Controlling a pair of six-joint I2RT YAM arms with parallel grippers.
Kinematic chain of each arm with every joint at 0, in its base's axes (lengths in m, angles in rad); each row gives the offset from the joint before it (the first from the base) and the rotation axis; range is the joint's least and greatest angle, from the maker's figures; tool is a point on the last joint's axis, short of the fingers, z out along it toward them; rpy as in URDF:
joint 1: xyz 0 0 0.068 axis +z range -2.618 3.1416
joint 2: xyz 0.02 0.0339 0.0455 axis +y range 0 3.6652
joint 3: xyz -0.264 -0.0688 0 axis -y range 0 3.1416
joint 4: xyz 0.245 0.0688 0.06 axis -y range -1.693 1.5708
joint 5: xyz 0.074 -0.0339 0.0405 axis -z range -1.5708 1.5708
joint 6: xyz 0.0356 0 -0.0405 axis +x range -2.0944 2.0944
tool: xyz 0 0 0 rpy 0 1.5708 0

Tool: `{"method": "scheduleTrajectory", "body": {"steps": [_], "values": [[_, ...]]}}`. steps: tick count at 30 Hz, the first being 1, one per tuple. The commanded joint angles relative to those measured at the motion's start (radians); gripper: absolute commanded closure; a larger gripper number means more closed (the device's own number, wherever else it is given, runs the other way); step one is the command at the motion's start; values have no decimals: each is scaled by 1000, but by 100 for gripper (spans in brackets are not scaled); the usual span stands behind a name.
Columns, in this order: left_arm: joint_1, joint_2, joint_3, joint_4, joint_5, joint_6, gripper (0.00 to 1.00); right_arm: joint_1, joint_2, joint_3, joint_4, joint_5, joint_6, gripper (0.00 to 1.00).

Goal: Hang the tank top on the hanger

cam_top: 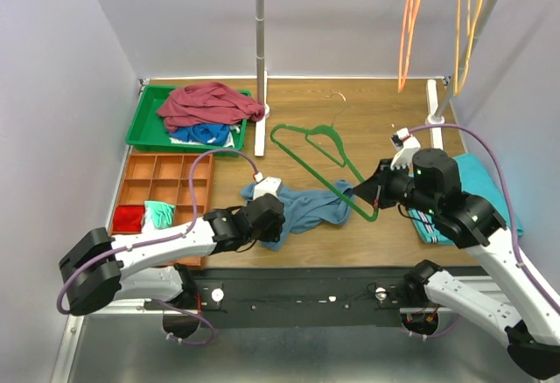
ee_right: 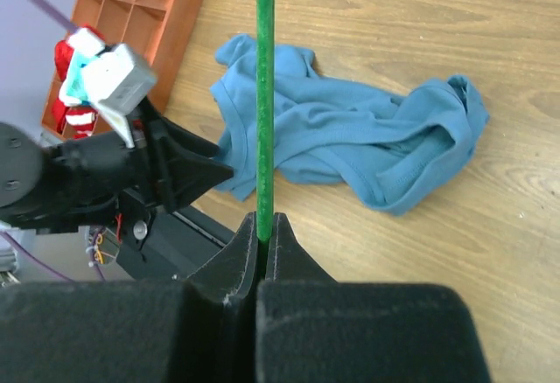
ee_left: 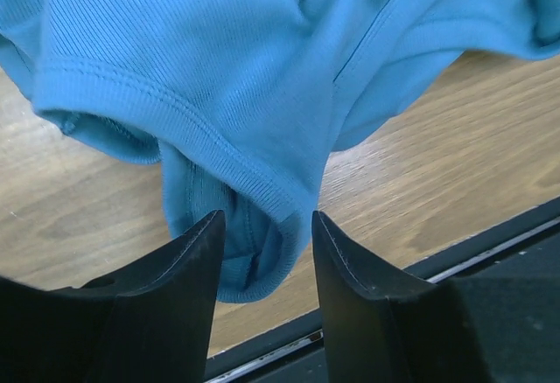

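Note:
The slate-blue tank top (cam_top: 302, 208) lies crumpled on the wooden table near the front edge. My left gripper (cam_top: 278, 224) is at its left end. In the left wrist view the jaws of this gripper (ee_left: 267, 217) stand apart around a hanging hemmed fold of the tank top (ee_left: 219, 68), without pinching it. The dark-green hanger (cam_top: 319, 151) lies slanted, its hook toward the back. My right gripper (cam_top: 357, 192) is shut on its near corner. In the right wrist view the green hanger bar (ee_right: 264, 94) rises from the closed right gripper (ee_right: 264, 219), crossing over the tank top (ee_right: 350, 134).
A green tray (cam_top: 144, 121) at the back left holds a maroon garment (cam_top: 210, 103). An orange compartment box (cam_top: 162, 182) sits at the left. A teal cloth (cam_top: 490, 182) lies under the right arm. An orange hanger (cam_top: 409, 24) and a yellow hanger (cam_top: 468, 24) hang at the back right. A metal pole (cam_top: 261, 51) stands mid-back.

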Motion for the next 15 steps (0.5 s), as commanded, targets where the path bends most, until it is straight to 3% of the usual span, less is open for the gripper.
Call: {"method": "scheduleTrajectory", "body": {"steps": [1,8,11,12,14,15], "values": [[-30,49,0,17,-72,-47,48,-2,-59,11,-106,41,12,99],[-38,102,-9,92,-9,-32,52,-1,-102,31,-165,63,22,99],[-38,124,-5,109,8,-27,75,-2,-122,33,-181,72,29,99],[-36,127,-5,108,8,-26,88,-2,-127,36,-186,72,31,99],[-27,126,-2,109,7,-24,100,-1,-137,48,-206,73,34,99],[-15,119,-2,111,17,-32,100,-2,-141,53,-211,73,35,99]]}}
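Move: The tank top's near-left hem lies almost straight under the left fingers, 3 cm down and about 1 cm to the right; the cloth's middle is about 7 cm ahead and 7 cm to the right of that hand. The orange tray's middle is roughly 29 cm to the hand's left and 7 cm ahead. From the right hand, which already holds the green hanger by its lower corner, the tank top's middle is some 14 cm left, 5 cm ahead and 21 cm below. The left hand settles about 2.5 cm down onto the tank top's near-left hem, easing about a centimetre to the right, and its half-open fingers stay spread until late, then shut and pinch the edge between the tips. Meanwhile the right hand, keeping its closed grip on the hanger's lower corner, draws back and to the right by about 4 cm in all with hardly any drop, carrying the hanger away from the cloth and slowing as it goes. ##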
